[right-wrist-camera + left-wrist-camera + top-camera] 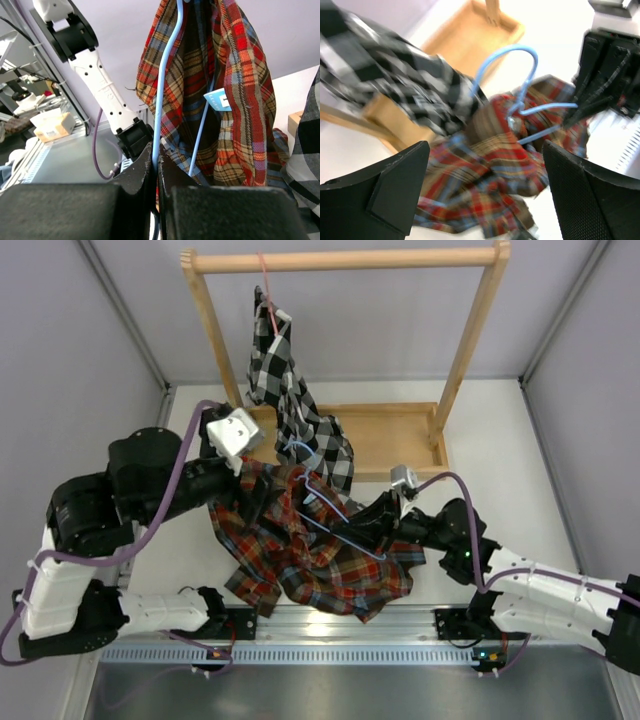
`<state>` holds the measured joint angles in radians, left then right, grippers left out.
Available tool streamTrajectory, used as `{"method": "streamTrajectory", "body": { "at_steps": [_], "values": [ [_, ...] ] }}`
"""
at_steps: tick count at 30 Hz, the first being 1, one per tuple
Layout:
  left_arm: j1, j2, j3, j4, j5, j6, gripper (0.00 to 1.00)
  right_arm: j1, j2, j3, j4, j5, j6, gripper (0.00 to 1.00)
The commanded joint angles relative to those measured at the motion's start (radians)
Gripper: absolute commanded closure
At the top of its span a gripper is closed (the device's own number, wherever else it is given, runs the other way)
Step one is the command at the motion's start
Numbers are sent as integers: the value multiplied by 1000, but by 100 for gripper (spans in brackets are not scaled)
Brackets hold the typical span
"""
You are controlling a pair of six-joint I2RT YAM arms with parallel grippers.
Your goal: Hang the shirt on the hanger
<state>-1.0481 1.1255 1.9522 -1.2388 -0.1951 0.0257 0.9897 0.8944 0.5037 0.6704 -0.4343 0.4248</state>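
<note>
The red, orange and blue plaid shirt [310, 565] hangs above the table between the arms. The light-blue wire hanger [330, 508] is threaded into it, and its hook [520, 62] sticks out of the collar towards the rack. My right gripper [156, 167] is shut on one wire of the hanger [167, 75], with the shirt [235, 100] draped over it. In the top view this gripper [352, 532] sits at the shirt's right side. My left gripper [485, 195] is wide open just above the shirt's [490, 165] left part, holding nothing; the top view shows it [258, 498] at the shirt's upper left edge.
A wooden rack [340, 260] stands at the back on a wooden tray base [395, 435]. A black-and-white checked shirt [285, 390] hangs from it on a pink-red hanger [265, 285], its lower end reaching down to the plaid shirt. Grey walls close both sides.
</note>
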Motion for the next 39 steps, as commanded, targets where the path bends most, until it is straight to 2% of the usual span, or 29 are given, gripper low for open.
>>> {"method": "streamTrajectory", "body": {
  "at_steps": [1, 4, 6, 10, 14, 20, 23, 24, 26, 36, 37, 38, 39],
  "values": [
    [0, -90, -95, 201, -69, 173, 2, 23, -48, -7, 213, -3, 12, 100],
    [0, -162, -218, 314, -64, 246, 2, 24, -69, -24, 213, -9, 26, 100],
    [0, -181, -248, 358, -24, 318, 2, 23, -98, -33, 206, -15, 34, 100],
    [0, -202, -300, 384, 164, 510, 5, 23, -149, -39, 140, -66, 37, 100],
    [0, -239, -381, 495, 297, 611, 7, 23, -201, -63, 123, -98, 43, 100],
    [0, -182, -352, 473, 427, 582, 11, 23, -264, -64, 46, -121, 20, 100],
    [0, -162, -364, 458, 451, 559, 21, 23, -282, -45, -3, -144, 2, 100],
    [0, -159, -368, 452, 454, 556, 30, 24, -285, -42, -12, -150, -1, 100],
    [0, -145, -366, 426, 465, 543, 36, 24, -302, -34, -40, -164, -15, 100],
    [0, -72, -305, 286, 519, 504, 44, 24, -324, -16, -66, -215, -31, 100],
    [0, -58, -303, 260, 517, 500, 49, 23, -325, -10, -74, -218, -35, 100],
    [0, -58, -306, 257, 511, 499, 60, 24, -331, -5, -90, -218, -44, 100],
    [0, -61, -318, 259, 508, 499, 65, 24, -333, -1, -98, -218, -46, 100]
  ]
}}
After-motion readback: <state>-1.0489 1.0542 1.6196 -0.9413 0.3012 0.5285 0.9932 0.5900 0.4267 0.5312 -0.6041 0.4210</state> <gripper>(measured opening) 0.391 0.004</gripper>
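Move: The open left hand has the plaid shirt's collar, where the hanger neck comes out, about 5 cm to its right, 1 cm ahead and some 5 cm below. The hanger hook stands roughly 5 cm ahead and 4 cm right, level with it, and the checkered shirt about 13 cm ahead, 6 cm right and 10 cm lower. From the right hand, gripping the hanger, the collar is some 6 cm ahead, 7 cm left and 6 cm up. Turning clockwise, left hand sweeps about 7 cm right, narrowing around the collar, while right draws the hanger back. ##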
